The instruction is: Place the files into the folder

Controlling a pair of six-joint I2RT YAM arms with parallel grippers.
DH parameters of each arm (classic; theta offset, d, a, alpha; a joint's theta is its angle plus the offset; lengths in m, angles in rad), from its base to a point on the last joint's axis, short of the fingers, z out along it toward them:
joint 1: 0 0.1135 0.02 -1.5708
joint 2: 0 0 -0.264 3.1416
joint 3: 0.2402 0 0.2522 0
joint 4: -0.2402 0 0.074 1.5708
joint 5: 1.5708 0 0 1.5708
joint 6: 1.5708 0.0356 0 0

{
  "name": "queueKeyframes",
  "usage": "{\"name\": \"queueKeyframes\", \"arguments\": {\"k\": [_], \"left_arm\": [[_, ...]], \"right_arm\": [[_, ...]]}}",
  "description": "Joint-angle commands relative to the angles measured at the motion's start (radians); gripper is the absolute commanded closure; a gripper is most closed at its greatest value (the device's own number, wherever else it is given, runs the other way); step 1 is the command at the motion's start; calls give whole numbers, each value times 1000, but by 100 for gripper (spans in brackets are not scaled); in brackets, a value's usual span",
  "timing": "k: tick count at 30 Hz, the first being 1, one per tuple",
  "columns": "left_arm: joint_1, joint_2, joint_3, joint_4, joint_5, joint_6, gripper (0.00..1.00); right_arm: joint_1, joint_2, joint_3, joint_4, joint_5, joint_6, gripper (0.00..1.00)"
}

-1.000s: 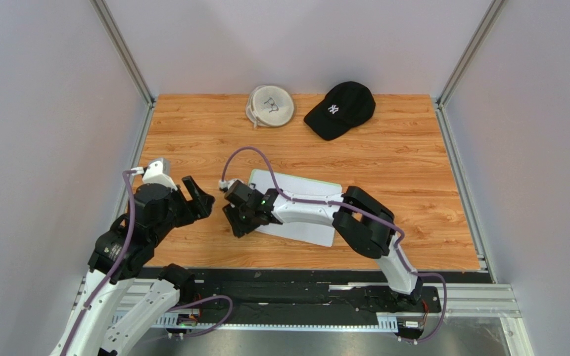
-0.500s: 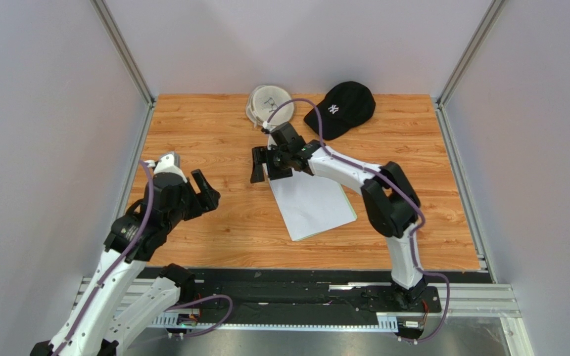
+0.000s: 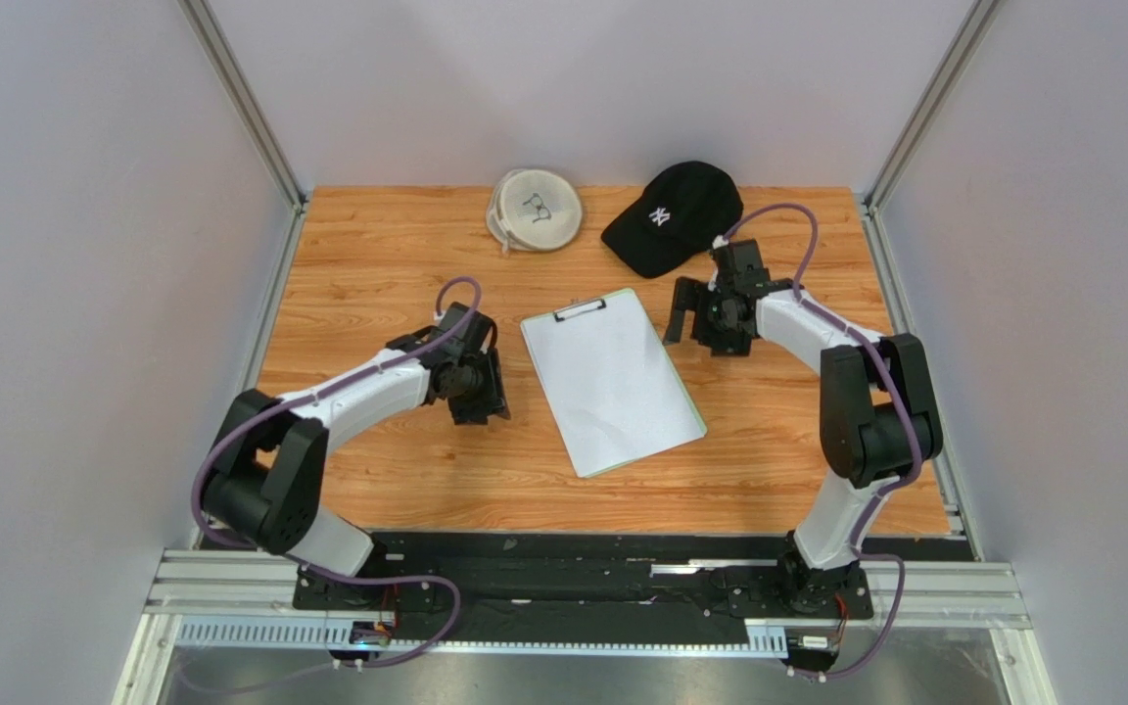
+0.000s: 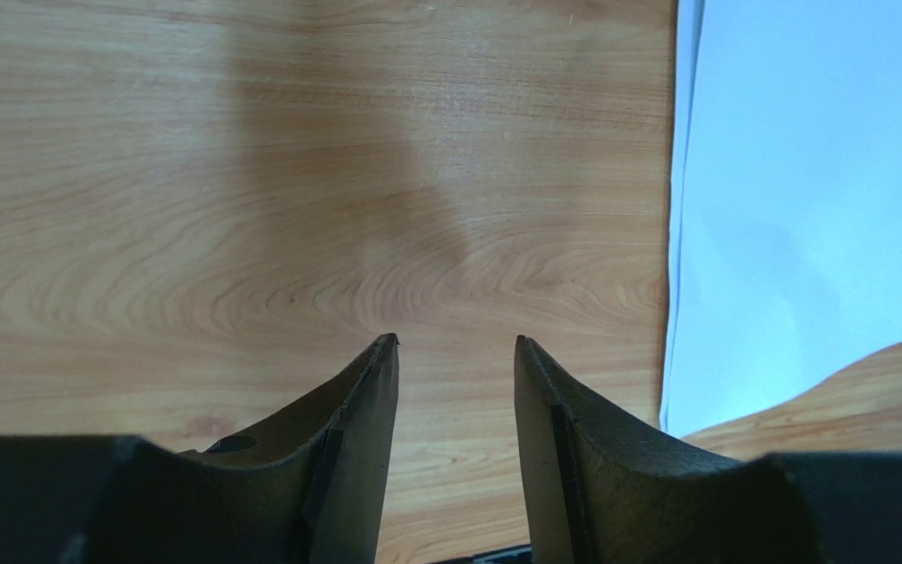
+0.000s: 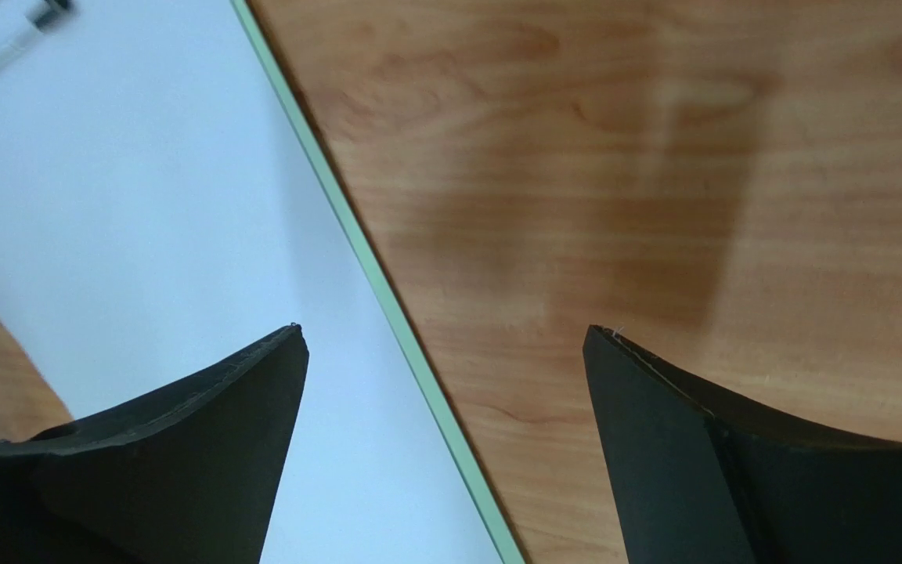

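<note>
The folder lies flat mid-table, its pale green rim showing round the files, a blank white sheet under the metal clip at the far end. My left gripper is low over the wood just left of the folder. In the left wrist view its jaws stand a little apart with only wood between them, and the files lie to the right. My right gripper is at the folder's far right edge. It is wide open astride the green rim, holding nothing.
A black cap and a round white object sit at the table's far edge. Grey walls with metal rails close in both sides. The arms' base rail runs along the near edge.
The right arm swung from the folder's near left to its far right edge and opened wide. The left arm reached in to the folder's left side, jaws narrowing. The folder turned.
</note>
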Motion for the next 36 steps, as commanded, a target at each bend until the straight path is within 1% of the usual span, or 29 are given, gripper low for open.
{"name": "queueKeyframes", "arguments": {"k": [1,4,8,11,12,14,16,18,19,20,21,22,23,24,25,26,27,28,29,30,31,33,34,35,36], "left_arm": [[-12,69,72,120,8,1,52],[-13,69,52,142,25,-12,53],[-16,-3,-6,145,31,-16,52],[-16,-100,-46,118,37,-11,52],[-16,-156,-55,98,37,-8,52],[-16,-216,-75,73,30,0,51],[-16,-293,-83,47,40,16,50],[-16,-342,-75,18,106,43,45],[-16,-357,-60,3,126,68,44],[-18,-376,-63,-4,152,75,42],[-18,-422,-67,-11,157,78,41],[-18,-446,-67,-22,154,75,41],[-18,-469,-60,-30,151,75,38],[-18,-506,-49,-57,149,78,38],[-18,-522,-5,-77,142,90,38],[-18,-538,18,-96,134,98,37],[-18,-570,46,-122,132,107,36],[-18,-586,108,-137,126,131,36],[-18,-600,144,-151,103,141,34],[-18,-618,184,-181,94,168,33],[-18,-623,269,-195,86,185,32],[-18,-617,359,-230,59,223,30],[-18,-611,446,-244,50,234,30],[-18,-602,486,-255,42,242,29],[-18,-588,521,-272,45,253,28]], "right_arm": [[41,-42,-77,-5,27,-20,8],[39,-74,-155,33,1,7,7],[54,-114,-257,86,-11,47,7],[80,-128,-324,132,-42,81,8],[93,-141,-355,153,-60,93,8],[128,-158,-373,170,-80,122,8],[152,-201,-384,162,-88,130,8],[154,-244,-380,108,-61,109,8],[153,-302,-370,92,-50,106,7],[153,-328,-369,95,-74,109,7],[154,-356,-363,92,-150,118,7],[160,-402,-348,66,-146,118,7],[162,-427,-300,25,-116,116,7],[163,-450,-277,-64,-23,101,7],[165,-473,-254,-115,30,90,7],[165,-523,-196,-158,74,71,7],[165,-545,-168,-237,132,34,7],[165,-568,-131,-281,145,20,7],[165,-607,-98,-323,198,6,7],[162,-632,-26,-397,237,-5,7],[165,-657,5,-428,258,-25,7],[165,-742,79,-474,315,-29,7],[165,-769,93,-474,337,-26,7],[165,-802,113,-477,352,-29,7],[165,-848,126,-482,354,-35,4]]}}
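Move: The folder, a green clipboard with the papers on it, has its middle about 17 cm left of the right hand and 6 cm nearer the base, some 4 cm lower. Its clip is about 23 cm left and 7 cm ahead of that hand; the black cap is roughly 23 cm ahead and 5 cm left. From the left hand the folder's middle lies some 23 cm right and 7 cm ahead, about 4 cm lower. Back by about 11 cm and some 4 cm left, low and with fingers wide open, the right hand sweeps down the folder's right side, seeming to push its near end left, then climbs steeply clear. The left hand edges a couple of centimetres forward, right and down towards the left edge, then draws back and rises nearly 30 cm, opening farther; both tilt fingers up and outward. ##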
